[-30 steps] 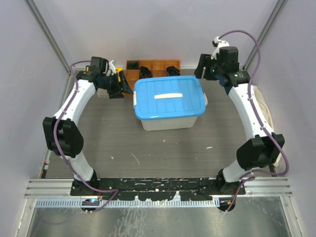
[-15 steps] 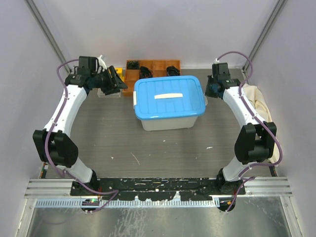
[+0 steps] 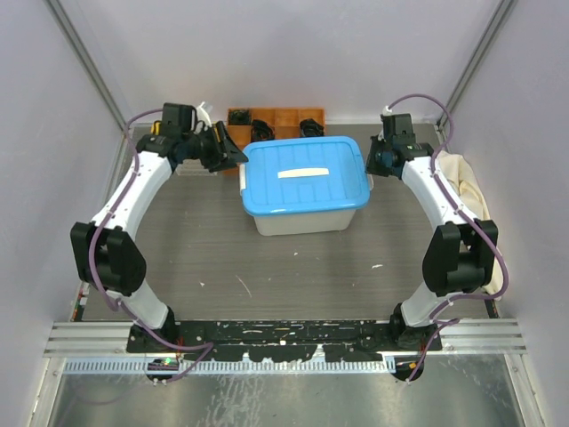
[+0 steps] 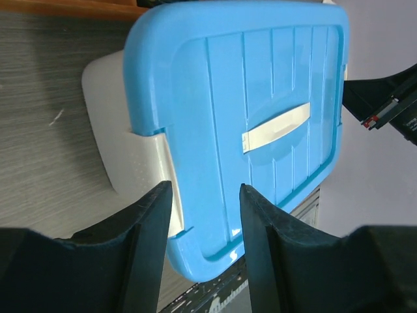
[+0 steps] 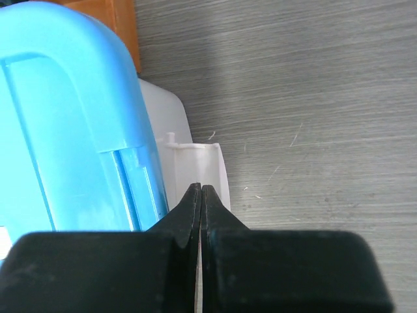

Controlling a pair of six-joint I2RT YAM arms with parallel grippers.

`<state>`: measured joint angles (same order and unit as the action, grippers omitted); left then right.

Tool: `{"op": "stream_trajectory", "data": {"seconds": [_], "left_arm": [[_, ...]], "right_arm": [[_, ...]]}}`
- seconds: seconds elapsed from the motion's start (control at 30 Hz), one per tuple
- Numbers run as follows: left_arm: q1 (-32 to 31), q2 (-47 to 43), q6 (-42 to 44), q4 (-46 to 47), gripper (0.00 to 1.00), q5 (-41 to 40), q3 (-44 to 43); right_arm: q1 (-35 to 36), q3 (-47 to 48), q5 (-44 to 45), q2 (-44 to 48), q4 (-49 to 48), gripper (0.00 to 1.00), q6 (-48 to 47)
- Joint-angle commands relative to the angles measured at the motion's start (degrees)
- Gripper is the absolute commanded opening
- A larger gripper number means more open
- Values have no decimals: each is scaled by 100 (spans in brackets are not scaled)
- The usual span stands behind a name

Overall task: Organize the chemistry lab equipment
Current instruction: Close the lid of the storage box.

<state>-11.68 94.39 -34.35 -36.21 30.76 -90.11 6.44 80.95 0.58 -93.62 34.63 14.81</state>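
Note:
A white plastic box with a blue lid (image 3: pixel 305 176) stands mid-table. My left gripper (image 3: pixel 235 154) is at its left end, open. In the left wrist view the fingers (image 4: pixel 151 222) frame the lid's edge (image 4: pixel 215 215) beside the white left latch (image 4: pixel 171 186), with nothing pinched. My right gripper (image 3: pixel 377 166) is at the box's right end, shut and empty. Its tips (image 5: pixel 200 189) hang just over the white right latch (image 5: pixel 212 166). The chemistry lab equipment is out of view, except for dark items I cannot identify in the tray behind.
A brown wooden compartment tray (image 3: pixel 286 116) with dark items stands behind the box. A clear container (image 3: pixel 191 167) lies under my left arm. A white cloth (image 3: pixel 468 182) is bunched at the right edge. Grey walls close in on both sides.
My right arm swung down to the box's right latch and its jaws shut. My left gripper moved right to the box's left end and its jaws narrowed a little.

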Motion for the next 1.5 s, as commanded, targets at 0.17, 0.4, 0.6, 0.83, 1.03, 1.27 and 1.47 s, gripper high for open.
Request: {"op": "stream_trajectory", "data": {"seconds": [0.17,0.4,0.6,0.83,1.03,1.27,1.47], "left_arm": [[-344,352,7,114,46,145,-610],[-357,361,21,86,46,138,-732],[-354,348,45,7,46,140,-670],[-360,389,145,-134,46,171,-598],[-358,465,135,-215,45,235,-661],[-353,279,-1,-116,45,114,-497],[-360,153,-379,274,45,52,-149]], "right_arm": [[406,44,-1208,429,-215,1,-92],[1135,180,-1268,398,-92,1,-35],[1230,132,-659,456,-108,21,119],[222,-629,-1245,1453,-839,62,373],[-820,-2434,-3771,1981,-2948,87,1732],[-1004,-3851,-5441,1709,-6218,85,3848],[-1019,-4346,-5892,1386,-7839,88,4821]]}}
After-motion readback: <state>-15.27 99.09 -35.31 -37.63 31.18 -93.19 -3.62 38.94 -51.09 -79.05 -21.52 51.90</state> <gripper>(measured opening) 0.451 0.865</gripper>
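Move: Just left of the closed right fingertips, within about 2 cm and level with them, is the storage box's right handle; the box's middle lies some 15 cm left, 1 cm back and 5 cm lower. The orange tray is about 13 cm ahead, 22 cm left, the cloth roughly 28 cm right, 8 cm back, both about 12 cm lower. From the left hand the storage box's middle is about 15 cm right, 2 cm back, 11 cm down. Pushing left with its closed fingers against the right end of the lidded storage box, the right hand sweeps about 11 cm left, drifting back. It then opens wide, draws off to the right while rising, and comes down back-left towards the box's end again, rolling over 50 degrees, left side up. The half-open left hand edges about 3 cm right over the lid and hovers. ##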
